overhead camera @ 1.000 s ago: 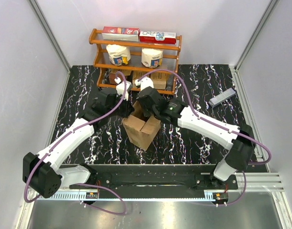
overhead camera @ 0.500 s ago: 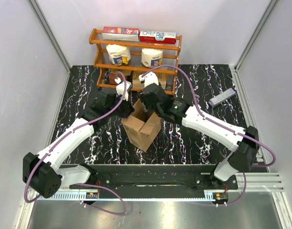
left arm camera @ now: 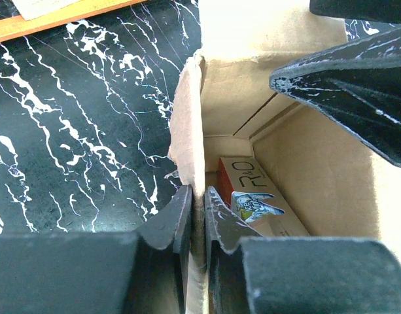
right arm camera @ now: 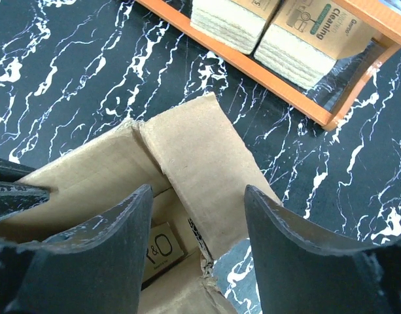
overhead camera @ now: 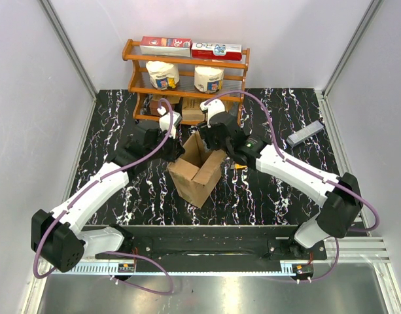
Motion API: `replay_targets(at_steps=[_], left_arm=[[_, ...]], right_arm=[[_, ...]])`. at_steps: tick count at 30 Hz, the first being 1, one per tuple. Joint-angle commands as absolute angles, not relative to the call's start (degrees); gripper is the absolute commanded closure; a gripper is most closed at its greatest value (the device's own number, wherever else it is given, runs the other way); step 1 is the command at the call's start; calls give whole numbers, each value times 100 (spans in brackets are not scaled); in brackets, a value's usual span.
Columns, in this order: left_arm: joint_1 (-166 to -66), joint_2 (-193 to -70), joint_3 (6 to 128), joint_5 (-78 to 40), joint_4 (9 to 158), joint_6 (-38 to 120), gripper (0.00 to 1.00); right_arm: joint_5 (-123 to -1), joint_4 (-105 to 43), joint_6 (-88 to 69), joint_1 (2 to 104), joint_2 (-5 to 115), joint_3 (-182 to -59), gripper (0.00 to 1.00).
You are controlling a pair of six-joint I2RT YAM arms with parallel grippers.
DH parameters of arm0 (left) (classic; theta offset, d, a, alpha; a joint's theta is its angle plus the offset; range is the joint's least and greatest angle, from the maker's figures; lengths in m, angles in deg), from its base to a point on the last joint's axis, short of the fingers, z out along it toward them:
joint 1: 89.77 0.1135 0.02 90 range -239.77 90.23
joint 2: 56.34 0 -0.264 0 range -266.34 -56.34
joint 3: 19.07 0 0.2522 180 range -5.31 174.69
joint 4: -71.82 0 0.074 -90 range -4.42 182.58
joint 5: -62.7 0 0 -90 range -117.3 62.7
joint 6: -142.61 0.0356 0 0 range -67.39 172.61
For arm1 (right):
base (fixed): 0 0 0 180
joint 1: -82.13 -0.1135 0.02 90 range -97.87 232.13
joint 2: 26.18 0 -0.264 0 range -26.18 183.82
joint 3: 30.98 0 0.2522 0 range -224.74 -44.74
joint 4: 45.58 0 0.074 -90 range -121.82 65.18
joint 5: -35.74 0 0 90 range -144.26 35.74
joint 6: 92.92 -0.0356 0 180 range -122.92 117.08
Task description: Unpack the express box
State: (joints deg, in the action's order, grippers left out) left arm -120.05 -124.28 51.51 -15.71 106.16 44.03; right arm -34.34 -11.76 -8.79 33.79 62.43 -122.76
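Note:
The express box (overhead camera: 195, 175) stands open in the middle of the black marbled table. My left gripper (overhead camera: 176, 146) is shut on the top edge of its left wall (left arm camera: 197, 210). Inside lies a small carton (left arm camera: 251, 196) with a red side and black lettering; it also shows in the right wrist view (right arm camera: 159, 252). My right gripper (overhead camera: 215, 136) is open and empty, hovering above the box's far right flap (right arm camera: 200, 173). Its jaws (right arm camera: 199, 216) stand wide apart, one over the box's inside, one over the table. Both right fingers show in the left wrist view.
A wooden rack (overhead camera: 185, 64) stands at the back with flat packets on top, two white tubs, and small cartons (right arm camera: 308, 39) on the lowest shelf, close behind both grippers. A grey flat object (overhead camera: 305, 134) lies at the right back.
My right gripper has drawn back to the right, away from the box's opening. The far flap now stands up and outward. The left gripper has kept its hold.

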Motion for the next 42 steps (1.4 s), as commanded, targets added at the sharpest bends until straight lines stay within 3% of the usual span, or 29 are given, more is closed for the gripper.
replay_targets(at_steps=[1, 5, 9, 10, 16, 17, 18, 21, 24, 31, 35, 42], left_arm=[[-12018, -12349, 5147, -1140, 10518, 4470, 100], [-12018, -12340, 5199, -1017, 10510, 4637, 100], [-12018, -12296, 5147, -1007, 10466, 4742, 100], [-12018, -12279, 5138, -1025, 10457, 4742, 100], [-12018, -12279, 5155, -1183, 10422, 4664, 100], [-12018, -12270, 5190, -1192, 10413, 4620, 86], [-12018, -12287, 5225, -1253, 10404, 4558, 80], [-12018, -12314, 5418, -1490, 10413, 4357, 42], [-12018, -12279, 5682, -1963, 10448, 4032, 26], [-12114, -11919, 5867, -3712, 10474, 3293, 19], [-12202, -12067, 6244, -4645, 11402, 2705, 16], [-12369, -12366, 6552, -4304, 11915, 2116, 13]], right_arm=[[-4291, -1205, -696, 3441, 6144, -12252, 38], [-4880, -801, -494, 3458, 6372, -12445, 39], [-5084, -475, -441, 3493, 6566, -12551, 49], [-5084, -466, -467, 3493, 6601, -12560, 59], [-4856, -483, -757, 3502, 6558, -12543, 94], [-4664, -475, -871, 3502, 6540, -12543, 100], [-4557, -483, -950, 3502, 6514, -12534, 100], [-4188, -483, -1275, 3502, 6365, -12455, 100], [-3792, -492, -1767, 3485, 6162, -12315, 100], [-2853, -720, -2480, 3353, 5609, -11875, 100], [-1939, -799, -2682, 3212, 5555, -11761, 100], [-1138, -1063, -2911, 3072, 5669, -11698, 100]])
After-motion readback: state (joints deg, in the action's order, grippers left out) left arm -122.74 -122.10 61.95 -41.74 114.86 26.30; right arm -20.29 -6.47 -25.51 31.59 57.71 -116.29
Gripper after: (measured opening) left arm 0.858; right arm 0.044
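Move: My open right fingers straddle the box's right flap, its middle about 3 cm below and 1 cm left of them. The R&O carton inside the box is some 5 cm back, 4 cm left and 15 cm down from them; the yellow knife lies on the table about 13 cm right of them, level fore-and-aft and 22 cm below. My left hand still pinches the box's left rim, with that right flap about 6 cm ahead and 9 cm right at hand height. I ease my right hand down some 2 cm and slightly back and close its fingers on the box's right side, cardboard pinched between the pads. Only then does my left hand open wide, let go of the left rim and lift away, up about 7 cm, then leftward, turning counter-clockwise. My right hand keeps its pinch and draws the box edge about 5 cm right, turning clockwise. ##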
